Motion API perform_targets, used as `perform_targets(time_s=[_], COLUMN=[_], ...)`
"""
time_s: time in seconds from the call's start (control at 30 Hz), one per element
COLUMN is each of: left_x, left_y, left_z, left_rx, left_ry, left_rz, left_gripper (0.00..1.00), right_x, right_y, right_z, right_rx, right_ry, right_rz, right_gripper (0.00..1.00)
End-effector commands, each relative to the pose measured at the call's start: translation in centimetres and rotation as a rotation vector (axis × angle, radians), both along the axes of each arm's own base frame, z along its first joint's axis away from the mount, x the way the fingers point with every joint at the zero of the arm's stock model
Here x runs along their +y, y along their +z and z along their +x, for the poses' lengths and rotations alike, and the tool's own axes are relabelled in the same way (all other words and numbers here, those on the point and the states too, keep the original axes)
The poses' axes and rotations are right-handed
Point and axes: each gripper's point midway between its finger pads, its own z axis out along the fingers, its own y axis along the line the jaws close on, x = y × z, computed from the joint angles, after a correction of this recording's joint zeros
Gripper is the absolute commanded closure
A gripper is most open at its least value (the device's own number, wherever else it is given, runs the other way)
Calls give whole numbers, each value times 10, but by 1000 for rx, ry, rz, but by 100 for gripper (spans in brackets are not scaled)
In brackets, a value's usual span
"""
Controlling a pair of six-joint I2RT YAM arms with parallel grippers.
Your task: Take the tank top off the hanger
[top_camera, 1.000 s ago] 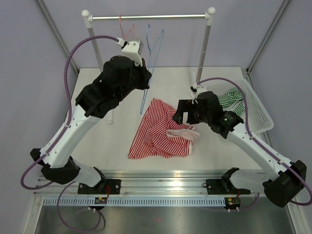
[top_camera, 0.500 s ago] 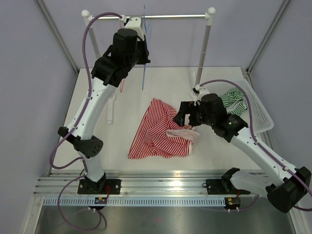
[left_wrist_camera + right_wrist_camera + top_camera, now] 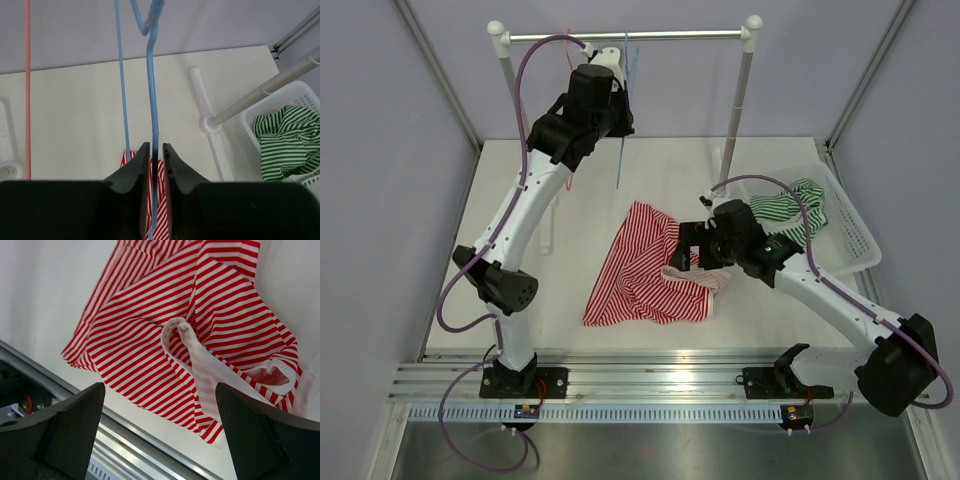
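Observation:
The red-and-white striped tank top (image 3: 645, 270) lies crumpled on the white table, off the hanger; the right wrist view shows it (image 3: 150, 315) spread below the fingers. High at the clothes rail (image 3: 660, 36), my left gripper (image 3: 613, 62) (image 3: 156, 145) has its jaws close around the wire of the bare blue hanger (image 3: 623, 150) (image 3: 151, 75), which hangs down from there. My right gripper (image 3: 685, 245) (image 3: 160, 385) hovers just above the tank top's right side, open wide, with nothing between its fingers.
A pink hanger (image 3: 27, 75) hangs left of the blue one. A white basket (image 3: 855, 240) (image 3: 300, 95) at the right holds a green striped garment (image 3: 790, 205) (image 3: 287, 140). The rail's posts (image 3: 735, 110) stand at the back. A metal rail runs along the table's near edge (image 3: 130, 435).
My left arm has come down a little and shifted the blue hanger at the rail. My right gripper has come down slightly over the tank top, still open.

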Motion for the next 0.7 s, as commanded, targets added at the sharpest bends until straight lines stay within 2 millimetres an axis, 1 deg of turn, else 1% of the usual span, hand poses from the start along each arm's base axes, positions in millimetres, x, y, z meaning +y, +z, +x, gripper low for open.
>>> perform_targets(time_s=[0.0,0.03,0.07,0.1,0.13,0.17,0.2,0.23,0.27,0.3,0.33,0.37,0.4,0.43,0.47,0.5,0.53,0.57,0.6,0.63,0.67], left_x=[9,7,7,10,12,12,16,16,17,18,26,28,30,35,44,50,53,65,72,79,93], left_y=[50,54,56,67,73,69,85,89,86,88,104,106,97,101,110,111,100,110,110,97,106], left_z=[-23,-31,-35,-47,-53,-59,-74,-81,-88,-95,-112,-119,-123,-130,-145,-152,-156,-172,-178,-179,-195], left_rx=[-95,-97,-96,-114,-122,-117,-149,-164,-159,-164,-201,-207,-189,-199,-226,-234,-218,-249,-257,-236,-267], left_ry=[-28,-58,-65,-78,-89,-99,-117,-135,-150,-162,-176,-180,-181,-177,-175,-169,-162,-153,-141,-110,-88], left_rz=[-87,-97,-101,-115,-117,-107,-123,-130,-129,-136,-155,-158,-151,-156,-171,-176,-165,-181,-184,-166,-187], left_gripper=[72,63,52,37,32,28,22,19,17,15,1,1,1,1,1,1,1,1,1,1,1], right_x=[8,8,10,14,16,17,22,24,28,33,35,40,43,47,53,56,61,61,61,59,54], right_y=[-18,-22,-33,-35,-39,-48,-51,-56,-64,-69,-74,-85,-90,-95,-104,-108,-115,-120,-125,-129,-141], right_z=[6,7,6,7,7,10,9,10,12,10,11,12,13,11,12,11,13,13,13,14,15], right_rx=[10,11,19,17,21,28,32,35,45,43,47,63,76,88,105,113,113,116,117,118,119], right_ry=[-12,-15,-18,-18,-15,-29,-31,-35,-30,-17,-19,-9,-3,9,22,17,15,10,2,-5,-23], right_rz=[-101,-129,-179,-188,-201,-230,-238,-254,-274,-288,-301,-316,-318,-319,-313,-307,-304,-312,-327,-349,-402], right_gripper=[1,1,0,1,1,1,1,0,1,1,1,0,1,0,1,1,1,1,0,1,1])
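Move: The left hand holds the blue hanger just under the white rod; the rod's middle is roughly 10 cm above and about 2 cm ahead, neither left nor right of the hand. The pink hanger hangs about 8 cm to its left, level with it. The red tank top lies some 17 cm below the right hand and 5 cm to its left, neither ahead nor back. The white basket is about 12 cm ahead and 25 cm right of that hand. The left fingers open wide and let go of the blue hanger, then that hand draws back about 18 cm, climbing some 10 cm and veering left, its fingers tipping up a little. Meanwhile the right hand, jaws still wide open, sinks about 14 cm and slightly left towards the bunched strap of the red tank top, tilting its fingers more steeply down; contact with the cloth can't be seen. ##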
